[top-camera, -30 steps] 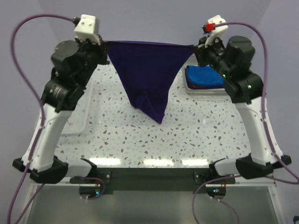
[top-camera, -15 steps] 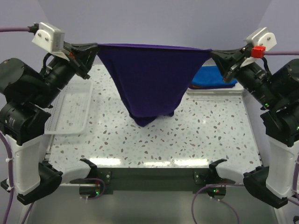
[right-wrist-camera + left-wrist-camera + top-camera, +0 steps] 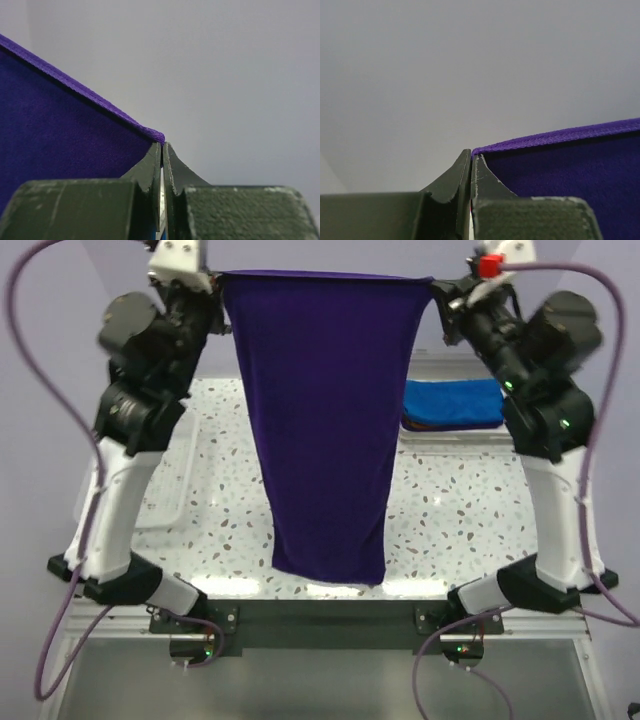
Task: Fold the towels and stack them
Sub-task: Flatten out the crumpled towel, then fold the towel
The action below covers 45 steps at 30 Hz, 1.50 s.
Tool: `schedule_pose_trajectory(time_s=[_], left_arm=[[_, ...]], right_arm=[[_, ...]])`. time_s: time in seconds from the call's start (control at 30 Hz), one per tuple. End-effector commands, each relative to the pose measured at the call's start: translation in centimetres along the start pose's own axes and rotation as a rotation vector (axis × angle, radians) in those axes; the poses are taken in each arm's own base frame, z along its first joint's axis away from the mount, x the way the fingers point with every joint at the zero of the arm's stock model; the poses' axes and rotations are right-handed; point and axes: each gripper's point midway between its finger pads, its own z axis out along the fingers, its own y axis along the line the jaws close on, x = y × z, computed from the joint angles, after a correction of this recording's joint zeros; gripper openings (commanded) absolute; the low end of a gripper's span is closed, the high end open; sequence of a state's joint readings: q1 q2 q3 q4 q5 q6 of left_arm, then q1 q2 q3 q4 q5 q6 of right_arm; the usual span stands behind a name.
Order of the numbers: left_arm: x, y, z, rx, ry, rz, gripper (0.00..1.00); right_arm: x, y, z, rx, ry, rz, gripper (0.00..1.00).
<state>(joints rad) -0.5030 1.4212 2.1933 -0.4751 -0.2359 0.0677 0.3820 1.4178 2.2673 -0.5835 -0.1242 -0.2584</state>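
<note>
A deep purple towel (image 3: 325, 420) hangs stretched between both raised arms, its lower edge dangling just above the table's near edge. My left gripper (image 3: 216, 278) is shut on its upper left corner (image 3: 476, 150), the jaws pressed together. My right gripper (image 3: 437, 285) is shut on the upper right corner (image 3: 159, 136) in the same way. A folded royal blue towel (image 3: 452, 402) lies on a grey tray (image 3: 455, 432) at the back right, with a strip of darker cloth showing beneath it.
A clear plastic tray (image 3: 172, 490) sits on the speckled table (image 3: 450, 520) at the left, partly behind the left arm. Cables loop out from both wrists. The hanging towel hides the middle of the table.
Both arms have lifted. The purple towel, sagging in a V half a second ago, now hangs long and flat, its lower edge much nearer the front of the table.
</note>
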Motion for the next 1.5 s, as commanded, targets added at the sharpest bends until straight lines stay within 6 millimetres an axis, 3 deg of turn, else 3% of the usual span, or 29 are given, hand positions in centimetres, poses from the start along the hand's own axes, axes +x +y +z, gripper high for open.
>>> schedule_pose_trajectory(time_s=[0.0, 0.03, 0.07, 0.1, 0.13, 0.17, 0.2, 0.23, 0.33, 0.37, 0.4, 0.5, 0.57, 0.77, 1.03, 1.1, 1.17, 1.2, 1.23, 1.3, 1.47], left_arm=[[4.8, 6.6, 4.6, -0.359, 0.068, 0.127, 0.00], [8.4, 6.8, 7.0, -0.369, 0.130, 0.150, 0.00], [10.2, 8.2, 8.1, -0.402, 0.155, 0.147, 0.00], [13.2, 8.5, 10.2, -0.403, 0.199, 0.150, 0.00], [14.8, 9.7, 11.1, -0.423, 0.216, 0.143, 0.00], [16.4, 9.8, 12.1, -0.420, 0.233, 0.141, 0.00], [19.6, 10.0, 13.7, -0.413, 0.274, 0.147, 0.00], [21.2, 10.5, 14.5, -0.408, 0.293, 0.142, 0.00], [27.0, 11.3, 16.5, -0.393, 0.364, 0.135, 0.00], [28.2, 11.7, 16.9, -0.394, 0.378, 0.131, 0.00], [30.3, 11.9, 17.3, -0.388, 0.403, 0.129, 0.00], [33.3, 13.3, 17.8, -0.397, 0.432, 0.117, 0.00], [34.0, 13.8, 17.9, -0.388, 0.437, 0.091, 0.00], [34.0, 12.3, 17.9, -0.300, 0.408, 0.065, 0.00], [37.2, 12.3, 15.6, -0.299, 0.518, 0.075, 0.00], [37.4, 12.2, 14.4, -0.297, 0.544, 0.077, 0.00], [37.5, 12.1, 12.8, -0.297, 0.570, 0.079, 0.00], [37.4, 11.9, 12.2, -0.288, 0.578, 0.078, 0.00], [37.4, 11.7, 11.6, -0.279, 0.587, 0.078, 0.00], [37.4, 11.2, 9.7, -0.275, 0.615, 0.047, 0.00], [39.0, 10.0, 4.6, -0.236, 0.730, 0.025, 0.00]], right_arm=[[6.3, -4.2, 5.0, 0.213, 0.121, -0.048, 0.00], [9.9, -4.1, 7.6, 0.214, 0.189, -0.055, 0.00], [11.3, -4.1, 8.8, 0.222, 0.210, -0.060, 0.00], [13.3, -4.5, 9.9, 0.242, 0.247, -0.067, 0.00], [16.5, -4.3, 11.9, 0.235, 0.294, -0.074, 0.00], [17.9, -4.5, 13.0, 0.245, 0.304, -0.077, 0.00], [19.2, -4.8, 13.9, 0.253, 0.313, -0.077, 0.00], [22.7, -4.5, 15.4, 0.244, 0.359, -0.074, 0.00], [25.5, -4.8, 17.5, 0.243, 0.361, -0.056, 0.00], [28.0, -4.5, 18.5, 0.229, 0.394, -0.053, 0.00], [28.3, -4.9, 18.9, 0.232, 0.389, -0.054, 0.00], [31.0, -4.3, 20.1, 0.207, 0.406, -0.053, 0.00], [32.1, -4.2, 20.5, 0.205, 0.407, -0.054, 0.00], [34.5, -5.2, 20.0, 0.243, 0.446, -0.043, 0.00], [37.6, -2.2, 18.1, 0.095, 0.560, -0.036, 0.00], [39.2, -1.1, 16.6, 0.054, 0.626, -0.022, 0.00], [38.6, -0.8, 15.2, 0.044, 0.650, -0.017, 0.00], [40.0, -0.2, 14.1, 0.030, 0.695, -0.010, 0.00], [39.2, -0.2, 13.0, 0.027, 0.710, -0.008, 0.00], [40.2, 0.5, 11.1, 0.009, 0.771, 0.003, 0.00], [40.0, 2.8, 6.4, -0.072, 0.883, 0.067, 0.00]])
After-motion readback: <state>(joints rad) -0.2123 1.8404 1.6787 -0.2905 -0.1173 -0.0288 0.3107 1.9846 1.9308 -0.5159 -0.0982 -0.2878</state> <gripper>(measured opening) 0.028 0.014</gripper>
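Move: The bare table patch in mid-table, where the stretched purple towel will be laid, centres some 10 cm ahead of the left hand, 9 cm to its right and about 57 cm below; from the right hand it is roughly 10 cm ahead, 18 cm to the left and equally low. The blue towel on the tray stack sits about 24 cm ahead and 17 cm right of the right hand, 52 cm down. The white basket stands about 30 cm left and 5 cm ahead of the left hand, 52 cm down. Swinging fast forward and down together, both hands carry the purple towel by its still-pinched corners about 30 cm out and nearly 35 cm down towards the table. They check there with a slight bob, then sink a few centimetres more while drawing back some 9 cm. The wrists tip down some 40 degrees in all; fingers stay shut and the hands keep their spacing. ##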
